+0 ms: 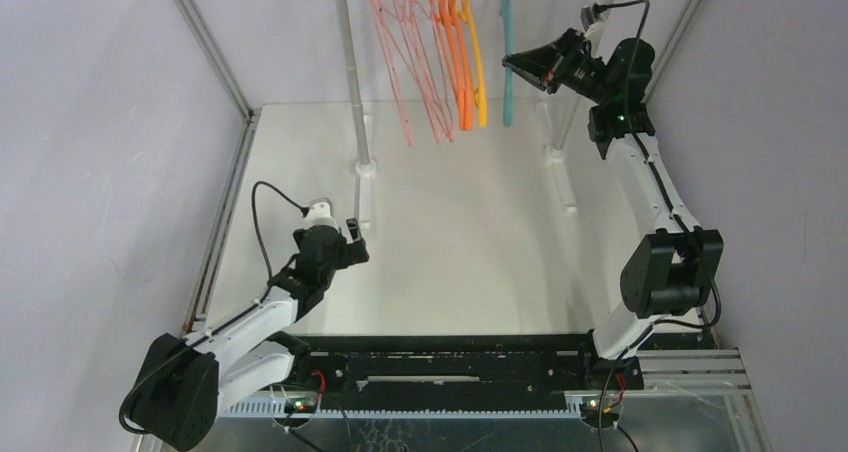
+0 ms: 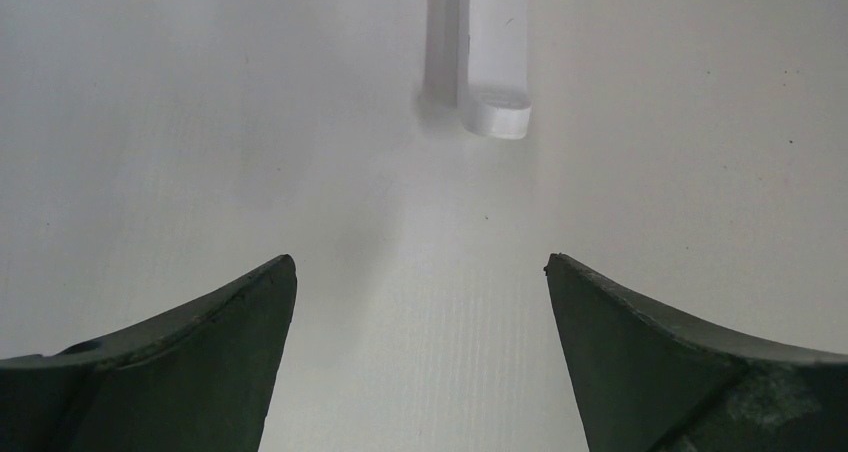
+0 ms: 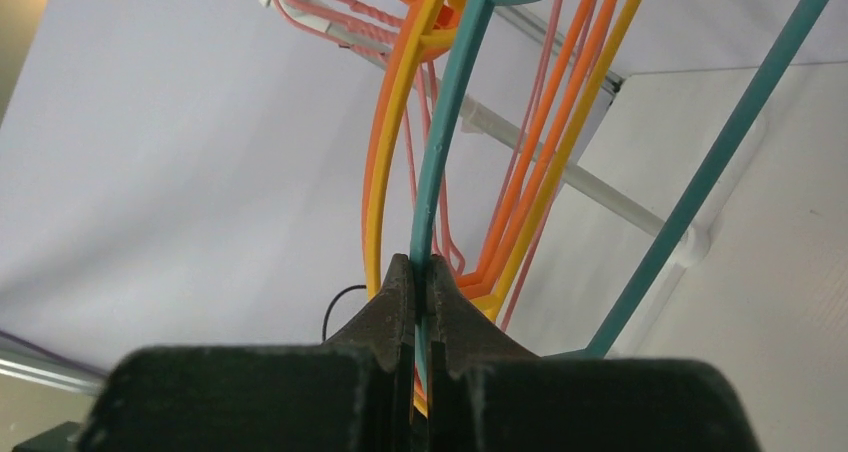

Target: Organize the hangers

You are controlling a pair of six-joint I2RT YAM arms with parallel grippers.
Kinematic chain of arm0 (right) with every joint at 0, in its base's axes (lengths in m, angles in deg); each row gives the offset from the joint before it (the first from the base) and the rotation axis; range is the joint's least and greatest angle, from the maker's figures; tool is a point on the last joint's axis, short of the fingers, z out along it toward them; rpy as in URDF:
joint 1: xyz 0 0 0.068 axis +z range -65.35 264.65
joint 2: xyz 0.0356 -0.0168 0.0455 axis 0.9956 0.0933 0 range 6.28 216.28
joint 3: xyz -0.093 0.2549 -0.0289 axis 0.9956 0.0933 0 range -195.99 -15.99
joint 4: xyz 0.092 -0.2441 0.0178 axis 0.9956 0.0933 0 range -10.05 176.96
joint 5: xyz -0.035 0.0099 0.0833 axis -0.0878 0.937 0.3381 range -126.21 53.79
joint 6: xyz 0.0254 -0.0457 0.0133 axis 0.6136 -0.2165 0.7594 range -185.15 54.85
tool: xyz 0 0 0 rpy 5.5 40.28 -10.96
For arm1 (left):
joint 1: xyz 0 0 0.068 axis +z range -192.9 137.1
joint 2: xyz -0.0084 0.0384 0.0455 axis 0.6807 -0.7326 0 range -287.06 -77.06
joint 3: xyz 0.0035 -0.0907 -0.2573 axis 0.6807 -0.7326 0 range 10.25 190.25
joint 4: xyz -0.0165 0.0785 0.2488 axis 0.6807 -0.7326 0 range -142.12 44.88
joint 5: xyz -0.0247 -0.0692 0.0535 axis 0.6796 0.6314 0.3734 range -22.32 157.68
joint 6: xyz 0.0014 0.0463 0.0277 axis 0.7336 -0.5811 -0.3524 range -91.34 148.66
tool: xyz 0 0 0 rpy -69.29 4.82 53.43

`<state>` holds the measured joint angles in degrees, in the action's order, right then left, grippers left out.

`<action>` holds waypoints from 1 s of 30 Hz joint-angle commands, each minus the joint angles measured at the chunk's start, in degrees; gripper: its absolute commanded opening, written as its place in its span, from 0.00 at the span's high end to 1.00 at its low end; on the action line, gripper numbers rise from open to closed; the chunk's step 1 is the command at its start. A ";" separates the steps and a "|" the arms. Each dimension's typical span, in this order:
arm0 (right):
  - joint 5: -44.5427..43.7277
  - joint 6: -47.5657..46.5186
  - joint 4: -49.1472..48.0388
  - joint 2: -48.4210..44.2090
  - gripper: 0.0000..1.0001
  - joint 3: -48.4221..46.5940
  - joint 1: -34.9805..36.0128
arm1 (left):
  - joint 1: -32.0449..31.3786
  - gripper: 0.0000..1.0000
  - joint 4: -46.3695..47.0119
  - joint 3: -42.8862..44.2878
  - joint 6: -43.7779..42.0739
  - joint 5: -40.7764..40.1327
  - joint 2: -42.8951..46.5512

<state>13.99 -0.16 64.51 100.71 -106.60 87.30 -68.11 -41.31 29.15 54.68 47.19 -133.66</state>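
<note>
Several thin pink wire hangers (image 1: 405,67), orange plastic hangers (image 1: 462,62) and a yellow one hang from the rack's bar at the back. The teal hanger (image 1: 507,62) hangs at the right end of the row. My right gripper (image 1: 512,62) is raised beside it and shut on its teal arm (image 3: 432,202); the orange hangers (image 3: 530,162) and pink hangers (image 3: 545,72) show behind it. My left gripper (image 1: 357,240) is open and empty, low over the white table near the rack's left foot (image 2: 495,112).
The white-poled rack stands at the back with its left pole (image 1: 352,72) and right pole (image 1: 575,112) on long white feet. Metal frame posts (image 1: 205,42) and grey walls close in the sides. The black rail (image 1: 450,357) runs along the near edge.
</note>
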 commanded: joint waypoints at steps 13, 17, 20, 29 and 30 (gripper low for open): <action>-8.11 -31.62 26.17 -2.34 0.00 3.21 5.96 | 0.34 0.00 1.83 3.06 -0.32 -0.06 -1.34; -18.05 -40.75 31.76 -7.15 0.00 6.91 7.70 | 0.33 0.01 1.79 3.07 -0.58 -0.89 -1.42; -25.35 -44.89 32.17 -12.10 0.00 13.20 9.24 | 0.33 0.00 2.05 3.07 -0.75 -1.30 -1.71; -42.46 -52.69 28.45 -25.76 0.00 34.42 11.26 | 0.28 0.00 1.70 4.78 -0.99 -2.73 -5.11; -43.25 -52.87 27.88 -26.41 0.00 36.38 10.66 | 0.28 0.00 1.64 4.98 -1.03 -2.53 -5.71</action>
<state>-20.48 -47.92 95.38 77.11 -76.46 99.04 -68.11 -41.40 29.65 54.49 46.07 -137.72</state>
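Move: The teal hanger is still pinched by its near shoulder in the right fingers, apparently with its hook already at the rod; its spot on the rod is about 10 cm ahead, 3 cm to the left and 12 cm up. The yellow hanger hangs some 8 cm ahead and 5 cm left, at hand height, the orange hangers about 3 cm farther left. From the left hand that rod spot is about 26 cm ahead, 20 cm right and 48 cm up. The teal hanger is carried a couple of centimetres left towards the yellow one, then let go as the right fingers spread fully. Still opening, the hand drops away below the hangers, then also draws back and to the right, some 20 cm down in all, its left-pointing fingers tipping down about 45 degrees. ##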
